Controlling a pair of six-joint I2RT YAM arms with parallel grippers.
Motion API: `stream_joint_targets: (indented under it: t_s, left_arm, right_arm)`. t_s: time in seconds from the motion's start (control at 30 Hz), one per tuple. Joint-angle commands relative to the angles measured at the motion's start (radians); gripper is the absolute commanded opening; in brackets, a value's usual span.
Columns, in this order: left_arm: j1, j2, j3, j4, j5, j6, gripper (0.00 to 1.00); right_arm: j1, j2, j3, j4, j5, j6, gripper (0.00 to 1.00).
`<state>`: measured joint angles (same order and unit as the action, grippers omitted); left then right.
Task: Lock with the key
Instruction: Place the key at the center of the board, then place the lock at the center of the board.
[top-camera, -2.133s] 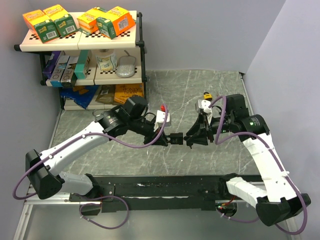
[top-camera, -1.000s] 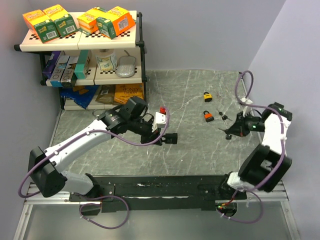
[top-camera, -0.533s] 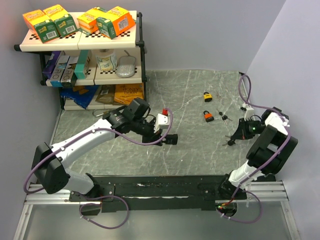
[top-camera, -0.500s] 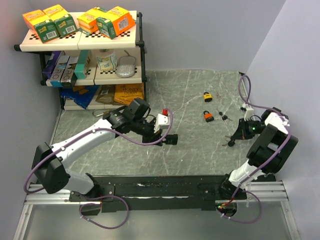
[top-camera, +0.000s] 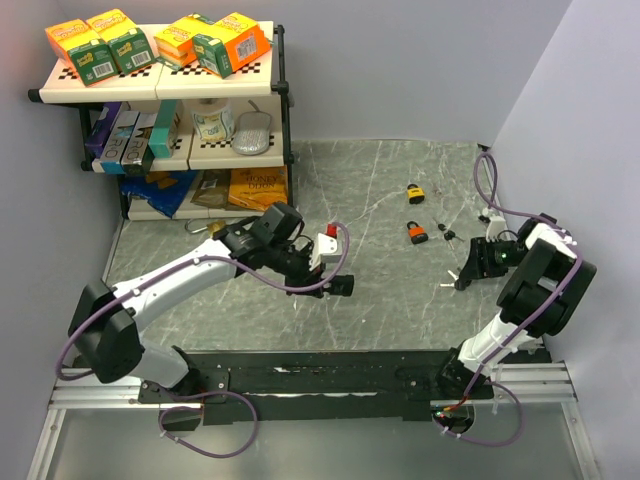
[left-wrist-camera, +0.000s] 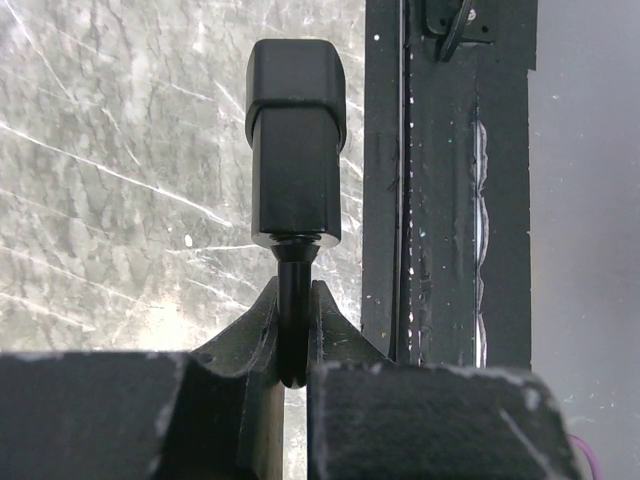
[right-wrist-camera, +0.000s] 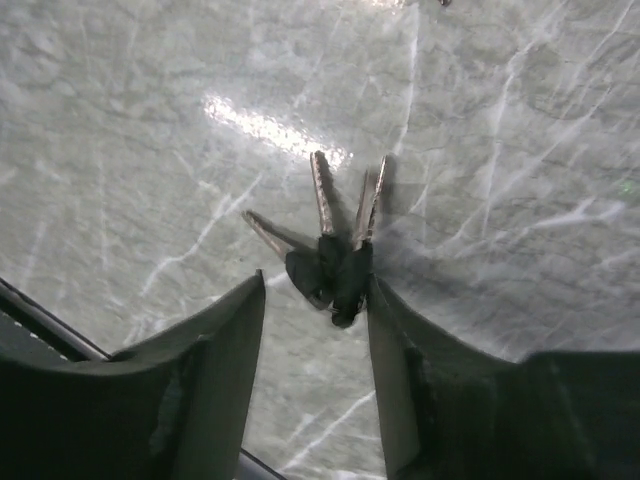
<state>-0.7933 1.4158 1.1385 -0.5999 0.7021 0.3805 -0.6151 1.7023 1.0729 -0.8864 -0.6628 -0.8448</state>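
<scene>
A black padlock (left-wrist-camera: 296, 150) hangs over the table, and my left gripper (left-wrist-camera: 293, 340) is shut on its shackle (left-wrist-camera: 293, 300). From above, the padlock (top-camera: 343, 286) sticks out to the right of the left gripper (top-camera: 326, 283), near the table's middle front. A bunch of three black-headed keys (right-wrist-camera: 338, 250) lies on the marble. It sits just ahead of my right gripper (right-wrist-camera: 315, 292), whose jaws stand open with the key heads close to the right finger (right-wrist-camera: 395, 340). In the top view the right gripper (top-camera: 462, 277) is low at the table's right side.
A yellow and an orange padlock (top-camera: 414, 192) (top-camera: 418, 233) lie on the marble at the back right, with small keys (top-camera: 447, 236) beside the nearer one. A shelf rack (top-camera: 160, 110) full of boxes stands at the back left. The black base rail (top-camera: 330, 375) runs along the front.
My right gripper has opened and the key bunch now lies free on the table. The left arm, still holding the padlock, has shifted slightly toward the front.
</scene>
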Motion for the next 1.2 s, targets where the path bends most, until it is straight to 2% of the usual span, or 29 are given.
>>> stream_joint_targets:
  t_s: [0.0,0.07,0.13,0.33,0.43,0.47,0.57,0.6,0.67,0.7,0.77,0.8,0.93,1.17]
  left_arm:
    - [0.002,0.035,0.056,0.071,0.072,-0.012,0.01]
    - [0.002,0.058,0.081,0.057,0.083,-0.037,0.01]
    - [0.003,0.092,0.119,0.037,0.092,-0.072,0.01]
    - [0.002,0.178,0.228,-0.011,0.146,-0.193,0.01]
    - [0.002,0.232,0.291,-0.054,0.192,-0.248,0.01]
    - [0.002,0.245,0.322,-0.075,0.215,-0.262,0.01]
    - [0.002,0.291,0.365,-0.103,0.263,-0.307,0.01]
    - [0.002,0.304,0.369,-0.104,0.269,-0.331,0.01]
    - [0.002,0.307,0.371,-0.097,0.286,-0.36,0.01]
    - [0.003,0.308,0.368,-0.084,0.299,-0.374,0.01]
    - [0.002,0.31,0.359,-0.072,0.316,-0.423,0.01]
    - [0.002,0.31,0.357,-0.069,0.326,-0.436,0.01]
    - [0.0,0.307,0.345,-0.051,0.329,-0.463,0.01]
    - [0.0,0.314,0.333,-0.041,0.338,-0.494,0.01]
  right_arm:
    - [0.002,-0.062,0.015,-0.005,-0.007,-0.045,0.73]
    - [0.002,-0.113,0.027,-0.037,-0.038,-0.069,0.86]
    - [0.005,-0.154,0.039,-0.063,-0.066,-0.108,0.93]
    - [0.057,-0.361,0.044,-0.167,-0.214,-0.221,0.96]
    - [0.162,-0.515,0.012,-0.19,-0.27,-0.247,0.96]
    - [0.239,-0.606,-0.002,-0.184,-0.277,-0.244,0.97]
    - [0.385,-0.802,-0.083,-0.065,-0.264,-0.172,0.99]
    - [0.484,-0.85,-0.108,0.02,-0.255,-0.128,0.99]
    - [0.57,-0.959,-0.163,0.081,-0.245,-0.103,1.0]
    - [0.656,-0.987,-0.178,0.104,-0.236,-0.087,1.0]
    - [0.75,-1.033,-0.209,0.148,-0.183,-0.079,1.0]
    - [0.837,-1.038,-0.217,0.153,-0.16,-0.085,1.0]
    - [0.993,-1.029,-0.248,0.203,-0.058,-0.102,0.99]
    - [1.19,-0.958,-0.268,0.306,0.106,-0.122,0.98]
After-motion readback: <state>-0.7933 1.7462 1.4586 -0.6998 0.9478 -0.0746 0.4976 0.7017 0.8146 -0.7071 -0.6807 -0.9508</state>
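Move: The black padlock, its shackle held in the left fingers, hangs about 33 cm left of the right hand, some 9 cm back and 14 cm higher. The keys just set down lie between the right fingertips, about 2 cm to the left and 1 cm below the hand. The orange padlock is some 12 cm left and 13 cm ahead of the right hand. From the left hand, the black padlock's body is about 4 cm right, 1 cm back and 3 cm below. The right hand spreads its already parted fingers fully and lifts off the keys, going straight up at first, then sweeping about 27 cm left and 10 cm back towards the black padlock; its wrist turns over strongly, until the open fingers point mostly left and only slightly down. The left hand keeps its grip on the shackle, dips a little, then brings the padlock about 6 cm right to meet it, rises slightly, and turns some 30 degrees so that its fingers swing back. ##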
